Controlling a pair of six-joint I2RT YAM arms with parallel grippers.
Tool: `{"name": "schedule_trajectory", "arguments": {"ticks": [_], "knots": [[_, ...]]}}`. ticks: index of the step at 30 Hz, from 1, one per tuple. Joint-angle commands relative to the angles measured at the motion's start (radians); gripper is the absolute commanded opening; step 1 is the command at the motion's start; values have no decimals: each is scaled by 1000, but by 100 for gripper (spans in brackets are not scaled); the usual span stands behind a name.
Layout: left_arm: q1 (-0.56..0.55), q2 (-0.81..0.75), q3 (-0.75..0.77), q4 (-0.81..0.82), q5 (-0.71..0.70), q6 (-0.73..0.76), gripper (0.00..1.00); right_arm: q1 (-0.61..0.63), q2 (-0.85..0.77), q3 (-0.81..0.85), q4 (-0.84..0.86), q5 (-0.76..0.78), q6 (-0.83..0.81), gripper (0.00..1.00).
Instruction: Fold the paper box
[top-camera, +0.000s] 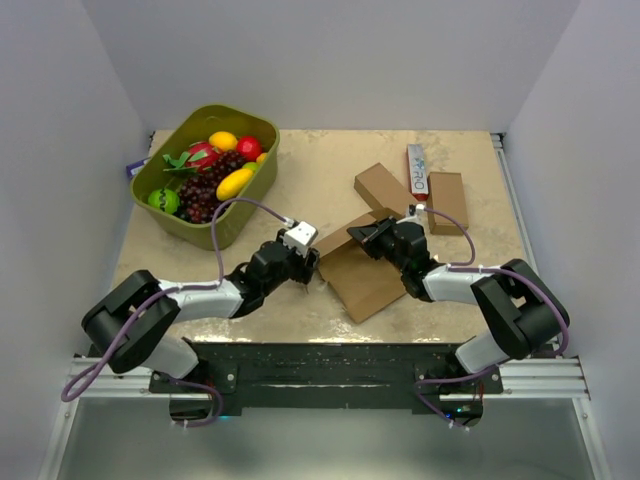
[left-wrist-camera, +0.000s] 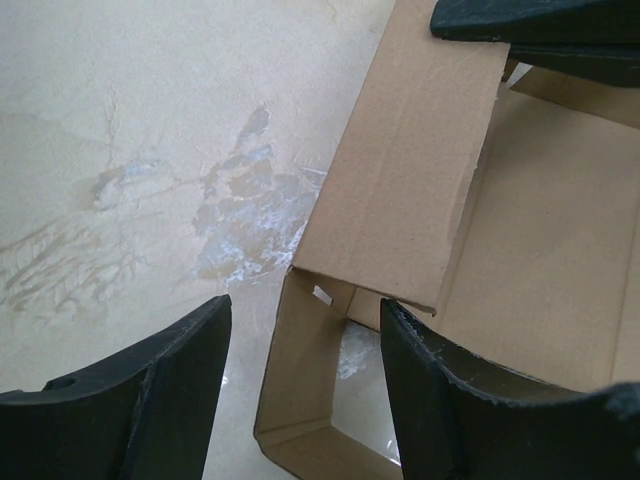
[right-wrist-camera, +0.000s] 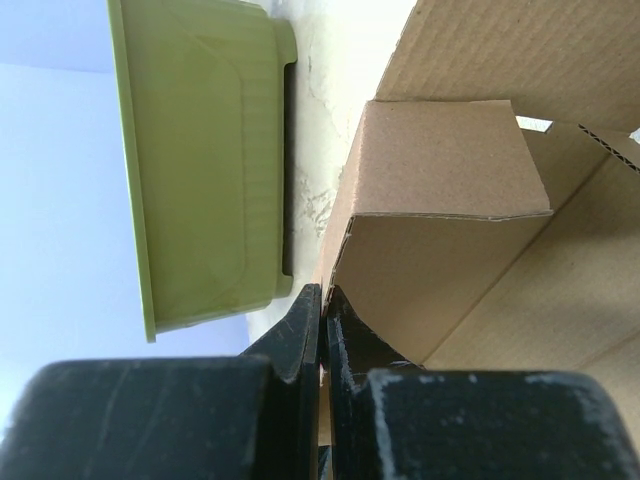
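Note:
The paper box (top-camera: 362, 275) lies partly unfolded in the middle of the table, brown and plain. In the left wrist view a long wall panel of the paper box (left-wrist-camera: 415, 170) stands up, and a small side flap (left-wrist-camera: 300, 390) sits between my open left fingers without being pinched. My left gripper (top-camera: 308, 262) (left-wrist-camera: 300, 395) is at the box's left corner. My right gripper (top-camera: 358, 236) (right-wrist-camera: 322, 310) is shut on the thin top edge of a standing wall of the paper box (right-wrist-camera: 450, 170). Its dark fingertips (left-wrist-camera: 540, 25) show at the top of the left wrist view.
A green bin (top-camera: 262, 165) (right-wrist-camera: 210, 170) holding toy fruit stands at the back left. Two plain brown boxes (top-camera: 383, 187) (top-camera: 447, 202) and a narrow white-and-red carton (top-camera: 418, 170) lie behind the paper box at the right. White walls close in on both sides.

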Motion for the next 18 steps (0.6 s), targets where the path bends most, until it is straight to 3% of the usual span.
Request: {"name": "schedule_trajectory", "arguments": {"ticks": [1, 7, 18], "knots": [[-14, 11, 27, 123, -17, -69, 66, -2, 2, -10, 35, -2, -6, 0], [-14, -28, 7, 97, -18, -64, 72, -2, -6, -13, 27, 2, -8, 0], [-12, -404, -147, -60, 49, -89, 87, -2, -27, -19, 12, 13, -12, 0]]}}
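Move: The box's loose end flap hangs right by the left hand point, perhaps 1 cm to its right, level fore and aft, and some 4 cm lower. The near corner of the folded wall is about 2 cm ahead and 2 cm right, at hand height. The wall's narrow top panel is centred some 7 cm right and 6 cm ahead, while the floor panel lies about 11 cm right, 5 cm back, 6 cm down. From the right hand the flap is roughly 9 cm left, 7 cm back and 7 cm lower. Ease the left gripper barely a centimetre farther right at the box's loose end, then back it out: lift about 5 cm, drawing back some 3 cm and a little left, away from the corner and flap. Spread the half-open fingers wider as you lift, with a slight roll, left side down. Keep the right gripper still, pinching the wall's upper edge. ##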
